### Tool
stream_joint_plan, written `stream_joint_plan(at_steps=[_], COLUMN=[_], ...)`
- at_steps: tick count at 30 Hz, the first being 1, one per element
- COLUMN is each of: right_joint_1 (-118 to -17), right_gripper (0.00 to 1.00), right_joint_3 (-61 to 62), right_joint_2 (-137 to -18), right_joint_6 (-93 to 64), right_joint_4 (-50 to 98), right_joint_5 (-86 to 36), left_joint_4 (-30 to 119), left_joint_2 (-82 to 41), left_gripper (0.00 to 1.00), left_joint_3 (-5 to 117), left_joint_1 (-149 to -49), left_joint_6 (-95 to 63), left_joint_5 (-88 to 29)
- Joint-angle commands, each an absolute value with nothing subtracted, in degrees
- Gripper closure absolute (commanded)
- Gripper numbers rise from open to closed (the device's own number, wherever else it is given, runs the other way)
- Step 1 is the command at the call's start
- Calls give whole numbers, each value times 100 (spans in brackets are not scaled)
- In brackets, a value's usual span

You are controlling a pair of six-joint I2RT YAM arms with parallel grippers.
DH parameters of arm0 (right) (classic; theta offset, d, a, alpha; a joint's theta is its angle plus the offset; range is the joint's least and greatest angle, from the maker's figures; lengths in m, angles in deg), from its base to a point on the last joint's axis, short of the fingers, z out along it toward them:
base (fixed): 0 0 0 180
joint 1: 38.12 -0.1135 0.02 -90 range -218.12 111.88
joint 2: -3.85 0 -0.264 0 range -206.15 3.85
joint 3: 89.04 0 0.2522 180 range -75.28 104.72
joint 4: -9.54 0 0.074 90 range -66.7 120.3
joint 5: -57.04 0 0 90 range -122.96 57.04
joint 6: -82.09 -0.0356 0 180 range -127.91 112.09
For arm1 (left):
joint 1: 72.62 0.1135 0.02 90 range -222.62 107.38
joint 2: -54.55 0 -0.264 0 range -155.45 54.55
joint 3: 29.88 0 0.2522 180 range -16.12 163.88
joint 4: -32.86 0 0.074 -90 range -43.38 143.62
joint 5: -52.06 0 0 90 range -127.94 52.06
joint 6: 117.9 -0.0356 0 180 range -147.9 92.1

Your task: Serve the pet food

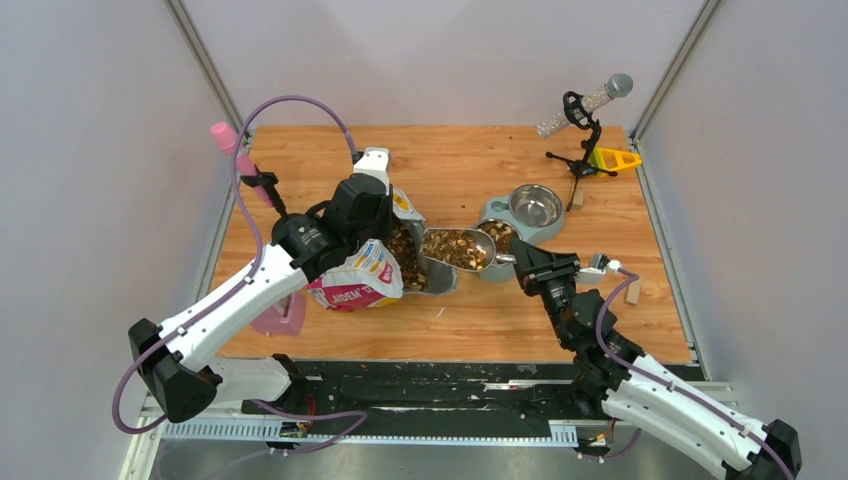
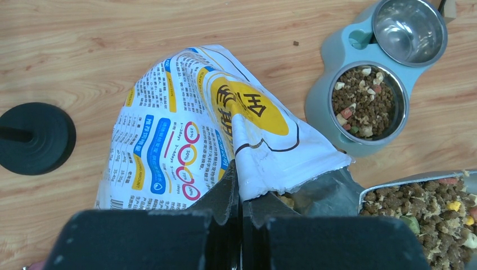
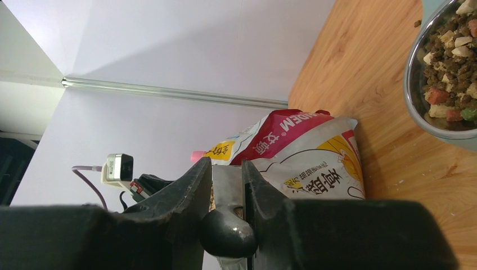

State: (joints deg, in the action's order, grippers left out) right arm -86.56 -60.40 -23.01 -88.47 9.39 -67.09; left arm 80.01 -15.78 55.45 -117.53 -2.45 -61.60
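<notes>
The pet food bag (image 1: 358, 277) lies open on the wooden table, brown kibble showing in its mouth (image 1: 404, 245). My left gripper (image 1: 383, 212) is shut on the bag's torn top edge (image 2: 264, 169), its fingertips (image 2: 241, 183) pressed together on the foil. My right gripper (image 1: 513, 258) is shut on the handle (image 3: 227, 183) of a grey scoop (image 1: 456, 249). The scoop is level, heaped with pet food (image 2: 436, 211), and sits between the bag's mouth and the feeder. The feeder's near bowl (image 2: 363, 102) holds kibble; its far bowl (image 2: 409, 29) is bare steel.
A grey-blue double feeder (image 1: 492, 212) stands right of centre. A microphone on a black stand (image 1: 581, 125) and a yellow piece (image 1: 614, 158) are at the back right. A pink tube (image 1: 233, 148) on a round black base (image 2: 37, 138) stands at the left, and a small wooden block (image 1: 632, 291) lies right.
</notes>
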Motion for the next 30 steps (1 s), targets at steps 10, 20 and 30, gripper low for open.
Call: stream_joint_plan(at_steps=[10,20,30], right_joint_1=[-8521,-8127,-6705], right_gripper=[100,100,100], right_joint_3=[-5249,-4601,-4611], right_joint_2=[-2152,-2296,-3111], right_joint_6=[-8716,-8548,-8971], right_joint_4=[693,1588,1520], right_joint_5=[-7011,-7881,-7611], left_joint_4=[7094,7121,7127], left_joint_2=[-1384,-1412,-1318], left_gripper=[100,100,100], left_joint_3=[5806,5820,5781], left_joint_1=[-11762,-11762,-11767], left_joint_6=[-140,-121,-142], left_joint_5=[-6409,-6439,-6457])
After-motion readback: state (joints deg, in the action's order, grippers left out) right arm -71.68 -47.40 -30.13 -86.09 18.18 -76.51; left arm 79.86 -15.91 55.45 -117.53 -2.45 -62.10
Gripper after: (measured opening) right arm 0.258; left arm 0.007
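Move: The empty far bowl, where the right hand's loaded scoop is going, lies about 14 cm ahead of that hand, 6 cm to its right and 20 cm below. The filled near bowl is some 8 cm ahead and 2 cm left, similarly low; the bag's mouth is about 16 cm left and 3 cm ahead. From the left hand, the far bowl lies roughly 8 cm ahead, 30 cm right and 22 cm below. The right hand lifts the held scoop 6 cm, swings right and forward towards the empty bowl, then dips slightly. ##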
